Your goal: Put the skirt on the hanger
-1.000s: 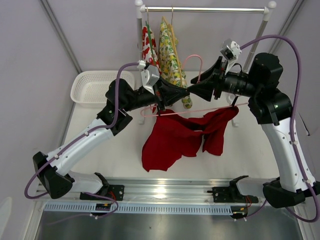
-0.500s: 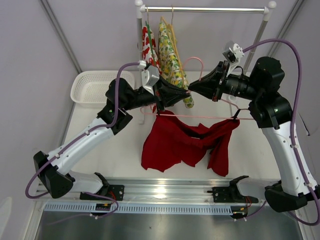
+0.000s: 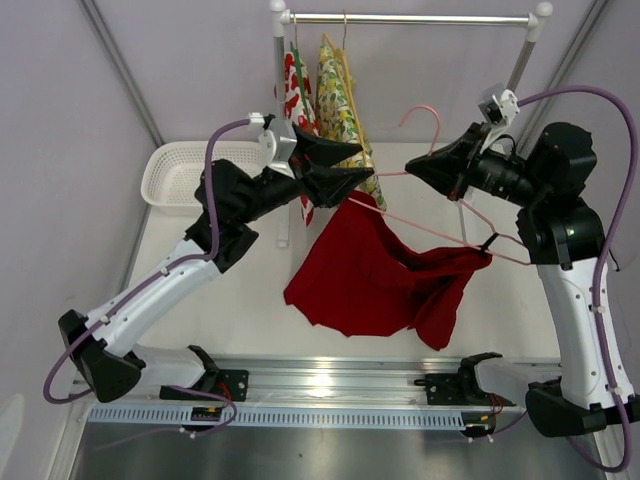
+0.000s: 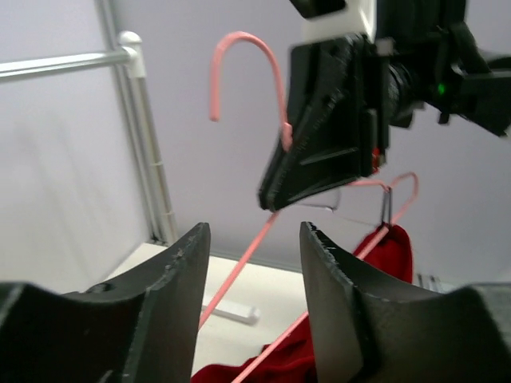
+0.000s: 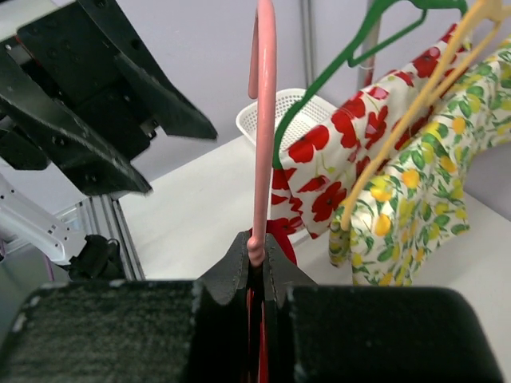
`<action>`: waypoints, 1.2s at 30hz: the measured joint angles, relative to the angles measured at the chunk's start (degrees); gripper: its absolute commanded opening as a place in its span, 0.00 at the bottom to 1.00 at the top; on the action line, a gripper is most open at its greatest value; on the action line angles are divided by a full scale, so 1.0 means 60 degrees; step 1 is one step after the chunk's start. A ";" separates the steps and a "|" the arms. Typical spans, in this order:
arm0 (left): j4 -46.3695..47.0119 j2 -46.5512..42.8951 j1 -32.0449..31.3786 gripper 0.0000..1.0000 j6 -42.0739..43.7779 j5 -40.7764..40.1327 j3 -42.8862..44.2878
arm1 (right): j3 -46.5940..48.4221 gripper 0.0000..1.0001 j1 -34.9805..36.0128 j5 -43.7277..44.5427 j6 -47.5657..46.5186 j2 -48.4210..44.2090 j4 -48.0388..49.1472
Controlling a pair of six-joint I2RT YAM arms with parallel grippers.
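Observation:
The red skirt (image 3: 370, 280) hangs from the lower wire of the pink hanger (image 3: 440, 232), which is tilted with its right end down, above the table. A dark clip holds the cloth at the hanger's right end. My right gripper (image 3: 412, 168) is shut on the hanger's neck just below the hook (image 3: 425, 112). The right wrist view shows the pink wire (image 5: 262, 120) pinched at that gripper (image 5: 257, 243). My left gripper (image 3: 364, 164) stands open just left of the hanger and holds nothing. In the left wrist view the hanger (image 4: 243, 259) and skirt (image 4: 391, 251) lie beyond the open left gripper (image 4: 254, 231).
A clothes rail (image 3: 410, 18) stands at the back. It carries a white red-print garment (image 3: 296, 90) on a green hanger (image 5: 319, 88) and a yellow-green garment (image 3: 340, 110) on a tan hanger (image 5: 415, 96). A white basket (image 3: 190, 175) sits at the back left.
My left gripper opened, let go and drew back to the upper left. My right gripper shut on the hanger's neck and moved it a little to the right. The hanger now tilts with the skirt on it.

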 measured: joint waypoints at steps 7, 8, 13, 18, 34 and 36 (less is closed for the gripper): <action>0.0204 -0.0426 0.0000 0.57 0.0036 -0.1501 -0.0004 | -0.0219 0.00 -0.0601 -0.0514 0.0215 -0.0776 -0.0448; 0.0219 -0.0463 0.0000 0.57 0.0047 -0.1665 -0.0004 | -0.0219 0.00 -0.0634 -0.0616 0.0237 -0.0885 -0.0506; 0.0157 -0.0506 0.0000 0.57 0.0164 -0.2557 -0.0004 | 0.0022 0.00 -0.0900 -0.0641 0.0266 -0.1311 -0.1198; 0.0051 -0.0532 0.0000 0.57 0.0222 -0.3104 -0.0004 | 0.1530 0.00 -0.1158 0.0240 0.0011 -0.1005 -0.2565; -0.1687 -0.2368 0.0000 0.56 0.0273 -0.4342 -0.0244 | 0.5093 0.00 -0.1213 0.4291 -0.1089 0.1479 -0.4473; -0.1883 -0.2667 0.0000 0.56 0.0273 -0.4357 -0.0251 | 0.5071 0.00 -0.1231 0.4499 -0.1086 0.1872 -0.4218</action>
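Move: The right gripper already holds the pink hanger by its neck. The rail's free stretch lies about 19 cm ahead, 3 cm right and some 12 cm above this hand; the yellow hanger's lemon skirt is about 14 cm ahead, 14 cm left and 5 cm below it, the red skirt some 28 cm below, 2 cm back and 3 cm left. From the open left gripper, the hanger neck is about 10 cm right, level ahead-and-back, and 2 cm higher. Keep the right gripper shut on the pink hanger's neck and draw it back about 5 cm, then swing it right, up and forward towards the right part of the rail, turning it roughly 35 degrees clockwise. Meanwhile clear the left gripper, still open, away from the hanger: up, left and slightly forward first, then back and farther left, some 11 cm in all, turning counter-clockwise. ##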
